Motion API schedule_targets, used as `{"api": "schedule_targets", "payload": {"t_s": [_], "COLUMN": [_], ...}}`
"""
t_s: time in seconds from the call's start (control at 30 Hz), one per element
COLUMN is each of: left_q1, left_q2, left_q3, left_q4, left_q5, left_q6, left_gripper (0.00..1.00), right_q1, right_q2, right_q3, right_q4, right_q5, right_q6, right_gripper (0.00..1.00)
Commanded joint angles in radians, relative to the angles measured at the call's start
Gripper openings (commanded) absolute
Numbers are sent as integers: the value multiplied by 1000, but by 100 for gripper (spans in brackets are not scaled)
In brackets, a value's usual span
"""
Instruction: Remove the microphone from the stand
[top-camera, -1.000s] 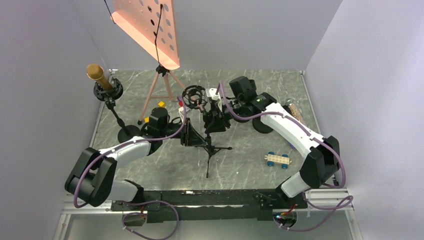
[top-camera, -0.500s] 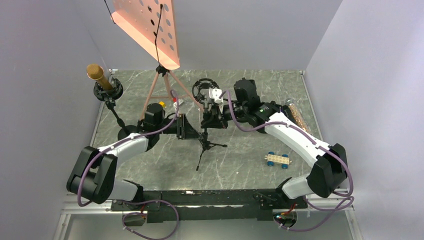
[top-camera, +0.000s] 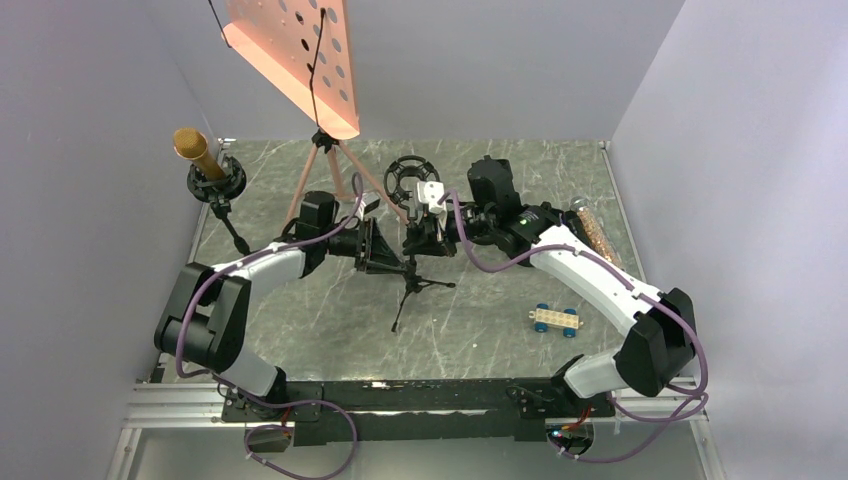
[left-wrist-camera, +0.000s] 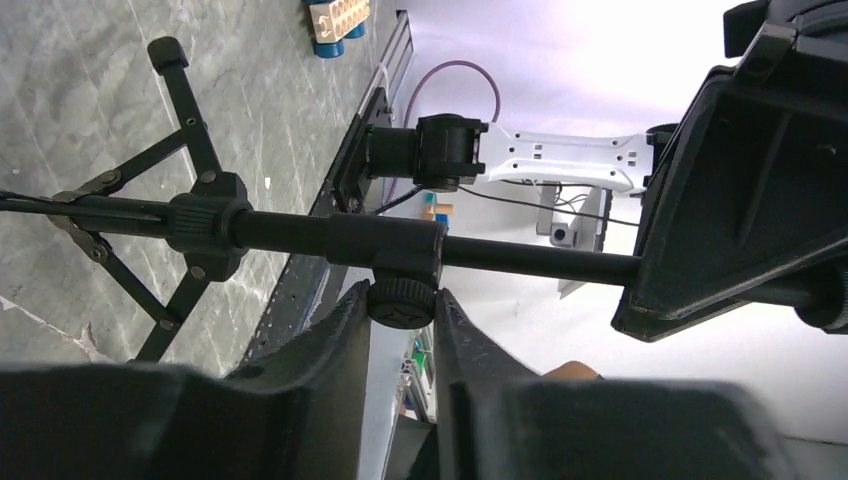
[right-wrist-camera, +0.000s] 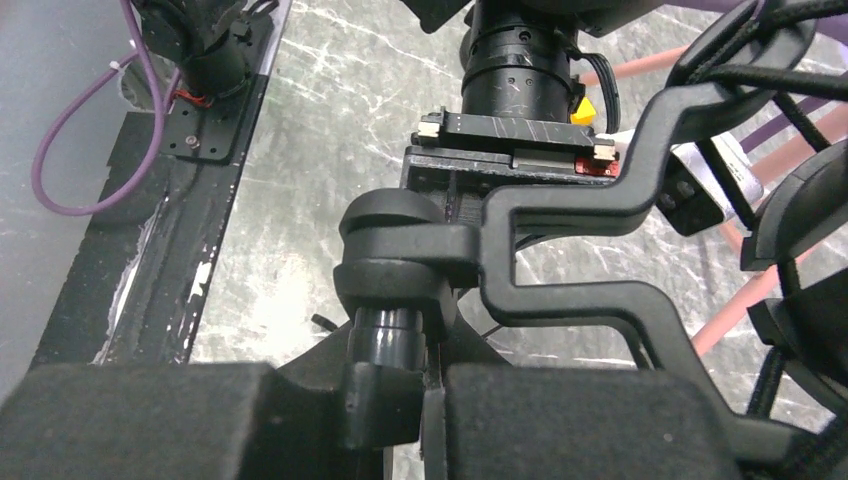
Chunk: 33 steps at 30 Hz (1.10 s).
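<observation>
A gold microphone (top-camera: 191, 149) sits tilted in a black shock mount (top-camera: 218, 182) on a stand at the back left, away from both grippers. In the middle, both grippers hold a small black tripod stand (top-camera: 410, 290) with an empty ring mount (top-camera: 405, 175). My left gripper (top-camera: 385, 262) is shut on the knob (left-wrist-camera: 401, 302) of the stand's pole (left-wrist-camera: 290, 232). My right gripper (top-camera: 418, 240) is shut on the stand's top post (right-wrist-camera: 390, 345), below the mount's bracket (right-wrist-camera: 600, 260). The tripod is lifted and tilted.
A pink music stand (top-camera: 300, 50) on pink legs (top-camera: 335, 165) rises at the back centre, close behind the left arm. A toy brick car (top-camera: 556, 318) lies at the right front. A bottle of nuts (top-camera: 592, 225) lies by the right arm.
The tripod stand was carried slightly back over the last second. My left arm has swung back, its elbow raised, still gripping the pole.
</observation>
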<state>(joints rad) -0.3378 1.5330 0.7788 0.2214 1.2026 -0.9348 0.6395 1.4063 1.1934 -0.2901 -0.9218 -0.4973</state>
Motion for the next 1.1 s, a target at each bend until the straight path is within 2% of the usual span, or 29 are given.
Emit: {"api": "schedule_targets", "payload": {"t_s": [0.0,0.03,0.07,0.1,0.13,0.3,0.6,0.83,0.87,1.0,1.07], "left_q1": [58,65,68,71,75,115,145,145,145,145,145], "left_q2": [6,6,1,-4,-10,-50,-92,-133,-142,-183,-208], "left_q3": [43,49,54,57,54,35,70,62,56,48,54], "left_q4": [-18,-44,-73,-93,-96,-77,-177,-220,-220,-273,-315], "left_q5": [25,14,-3,-16,-23,-42,-115,-151,-154,-160,-167], "left_q6": [-80,-70,-51,-31,-25,-17,137,211,217,259,300], "left_gripper": [40,58,84,96,99,99,98,99,99,98,98], "right_q1": [-5,-5,-8,-13,-21,-74,-216,-243,-245,-247,-247], "right_q2": [-21,-21,-21,-21,-24,-31,8,42,47,8,-27], "right_q3": [23,24,24,25,23,29,89,52,43,1,25], "right_q4": [-35,-38,-40,-35,-27,-13,54,100,90,-10,-122], "right_q5": [-22,-20,-14,-11,-9,37,80,113,117,159,226], "right_q6": [-17,-17,-13,0,17,51,51,95,101,116,109], "right_gripper": [0,0,0,0,0,0,0,0,2,44,57]}}
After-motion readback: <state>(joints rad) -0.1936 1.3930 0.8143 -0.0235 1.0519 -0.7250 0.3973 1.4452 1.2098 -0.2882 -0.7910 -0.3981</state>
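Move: The left fingers already pinch the knob of the empty tripod stand, its pole about 2 cm to their right. The right fingers already grip the same stand higher up. The spot this stand goes to on the table lies some 9 cm ahead, 7 cm right and 25 cm below the right hand. The nearer round-base stand is about 14 cm ahead and 16 cm right of that hand, the other 10 cm ahead and 24 cm right, both about 13 cm lower. Open the left gripper wide to free the knob and draw it about 6 cm left and forward, away from the stand. Keep the right grip and carry the stand some 12 cm forward and right towards the round-base stands, sinking slightly at the start and turning about 20 degrees clockwise. Once there, start parting the right fingers, to roughly half open, while easing down. ##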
